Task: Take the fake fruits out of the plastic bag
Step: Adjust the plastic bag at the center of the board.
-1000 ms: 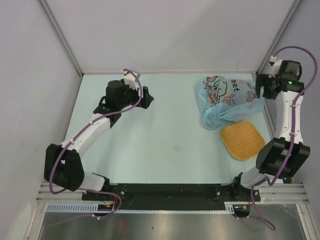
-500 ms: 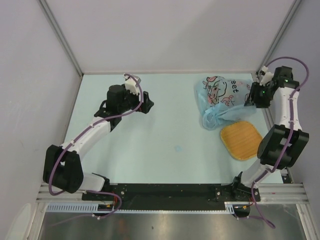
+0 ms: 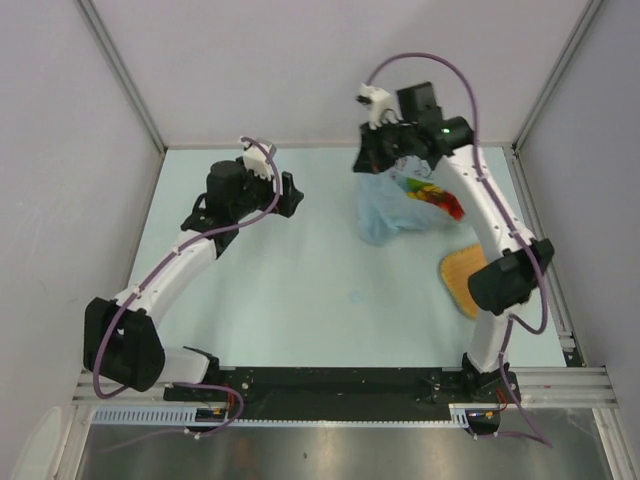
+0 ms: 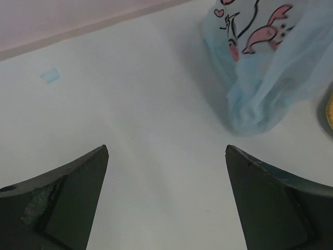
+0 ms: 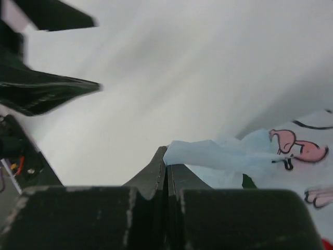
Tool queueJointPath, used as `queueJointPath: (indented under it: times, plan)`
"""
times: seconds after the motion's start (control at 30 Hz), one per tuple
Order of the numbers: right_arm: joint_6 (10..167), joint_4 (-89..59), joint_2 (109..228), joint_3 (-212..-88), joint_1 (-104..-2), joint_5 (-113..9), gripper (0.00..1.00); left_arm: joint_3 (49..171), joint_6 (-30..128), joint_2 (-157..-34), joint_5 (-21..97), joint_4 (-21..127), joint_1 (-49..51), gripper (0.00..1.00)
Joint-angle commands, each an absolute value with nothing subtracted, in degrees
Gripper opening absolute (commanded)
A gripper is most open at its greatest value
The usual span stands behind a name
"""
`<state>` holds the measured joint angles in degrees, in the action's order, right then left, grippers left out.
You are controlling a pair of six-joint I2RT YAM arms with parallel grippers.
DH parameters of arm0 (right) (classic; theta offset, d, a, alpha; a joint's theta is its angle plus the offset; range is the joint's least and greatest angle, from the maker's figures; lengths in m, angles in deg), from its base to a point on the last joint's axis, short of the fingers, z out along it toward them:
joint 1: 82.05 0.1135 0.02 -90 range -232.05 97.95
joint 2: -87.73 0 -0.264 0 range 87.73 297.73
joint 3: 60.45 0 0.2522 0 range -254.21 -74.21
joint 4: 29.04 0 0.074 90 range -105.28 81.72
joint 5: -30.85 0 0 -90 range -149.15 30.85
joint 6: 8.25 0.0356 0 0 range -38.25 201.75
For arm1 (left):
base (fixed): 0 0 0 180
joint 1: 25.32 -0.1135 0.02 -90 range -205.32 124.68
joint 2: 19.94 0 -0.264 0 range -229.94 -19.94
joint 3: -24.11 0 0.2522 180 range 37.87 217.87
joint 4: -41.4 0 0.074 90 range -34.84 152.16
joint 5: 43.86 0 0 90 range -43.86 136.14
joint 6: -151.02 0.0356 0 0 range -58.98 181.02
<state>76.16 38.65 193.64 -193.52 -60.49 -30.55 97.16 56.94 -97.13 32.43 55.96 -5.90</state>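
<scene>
My right gripper point(image 3: 383, 152) is shut on an edge of the light-blue plastic bag point(image 3: 383, 215) and holds it up over the back middle of the table. In the right wrist view the jaws point(image 5: 166, 156) pinch a fold of the bag point(image 5: 244, 153), whose pink print shows to the right. A red, yellow and green cluster of fake fruits point(image 3: 432, 194) shows at the bag's right side; I cannot tell whether they are inside or out. My left gripper point(image 3: 291, 196) is open and empty, left of the bag. In its wrist view point(image 4: 166, 151) the bag point(image 4: 265, 67) hangs ahead to the right.
The orange woven tray point(image 3: 458, 277) lies at the right, partly hidden behind my right arm; its edge shows in the left wrist view point(image 4: 329, 110). Grey walls close the back and both sides. A small blue mark point(image 3: 354, 296) is on the table's middle.
My right arm has swung from the back right corner to the back middle, pulling the bag up and to the left. The fruits have come into view. The left arm shifted only slightly.
</scene>
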Motion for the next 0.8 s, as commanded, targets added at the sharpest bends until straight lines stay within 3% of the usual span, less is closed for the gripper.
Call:
queueJointPath:
  times: [0.0, 0.1, 0.13, 0.17, 0.2, 0.23, 0.33, 0.47, 0.63, 0.77]
  plan:
    - [77.96, 35.61, 205.1, -210.68, -51.83, -24.79, 0.0, 103.78, 57.42, -94.12, 38.05, 58.14, -10.98, 1.0]
    - [78.41, 33.41, 214.25, -220.97, -47.61, -25.65, 0.0, 105.55, 56.27, -92.99, 38.58, 58.15, -15.91, 1.0]
    - [78.06, 32.19, 216.21, -222.91, -46.29, -26.53, 0.03, 105.46, 56.62, -92.63, 38.41, 57.97, -16.62, 1.0]
    - [78.41, 31.48, 217.53, -224.06, -45.93, -27.07, 0.12, 105.29, 57.23, -92.37, 38.32, 57.97, -17.67, 1.0]
    - [79.11, 30.61, 219.29, -225.03, -46.02, -26.72, 0.27, 105.2, 58.63, -91.75, 37.45, 58.49, -17.94, 1.0]
    - [80.24, 29.99, 219.65, -225.38, -46.02, -26.72, 0.63, 104.59, 59.25, -91.4, 36.4, 58.59, -18.12, 1.0]
    - [79.73, 32.08, 217.39, -224.08, -46.37, -28.65, 0.97, 103.18, 60.93, -90.08, 29.63, 59.9, -18.21, 1.0]
    - [76.48, 35.25, 207.9, -215.39, -50.22, -26.21, 1.0, 102.12, 67.31, -89.02, 21.29, 62.17, -18.12, 1.0]
    - [74.72, 37.71, 190.43, -194.48, -54.36, -25.31, 1.0, 107.39, 76.57, -92.62, 6.69, 74.83, -17.94, 1.0]
    - [73.13, 37.19, 180.4, -176.11, -53.31, -38.01, 0.97, 105.12, 72.72, -93.68, 3.69, 72.06, -14.09, 1.0]
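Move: The right gripper is shut on a corner of the plastic bag. The middle of the white board, where the bag is going, lies some 8 cm back, 5 cm left and 20 cm below it. The bag's fruit-filled bulk trails about 13 cm right, 2 cm ahead and 15 cm below; the wooden tray is 18 cm back and 27 cm right, on the board. From the open left gripper, the board's middle is about 7 cm back, 11 cm right and 14 cm down. Sweep the right gripper about 18 cm left, still pinching the bag's corner and dragging the bag along; dip near the end and open wide to let go, then draw back right some 15 cm, easing back and up. Meanwhile swing the open left gripper 10 cm left and 7 cm up, clear of the bag, then return partly right and back, turning clockwise. ##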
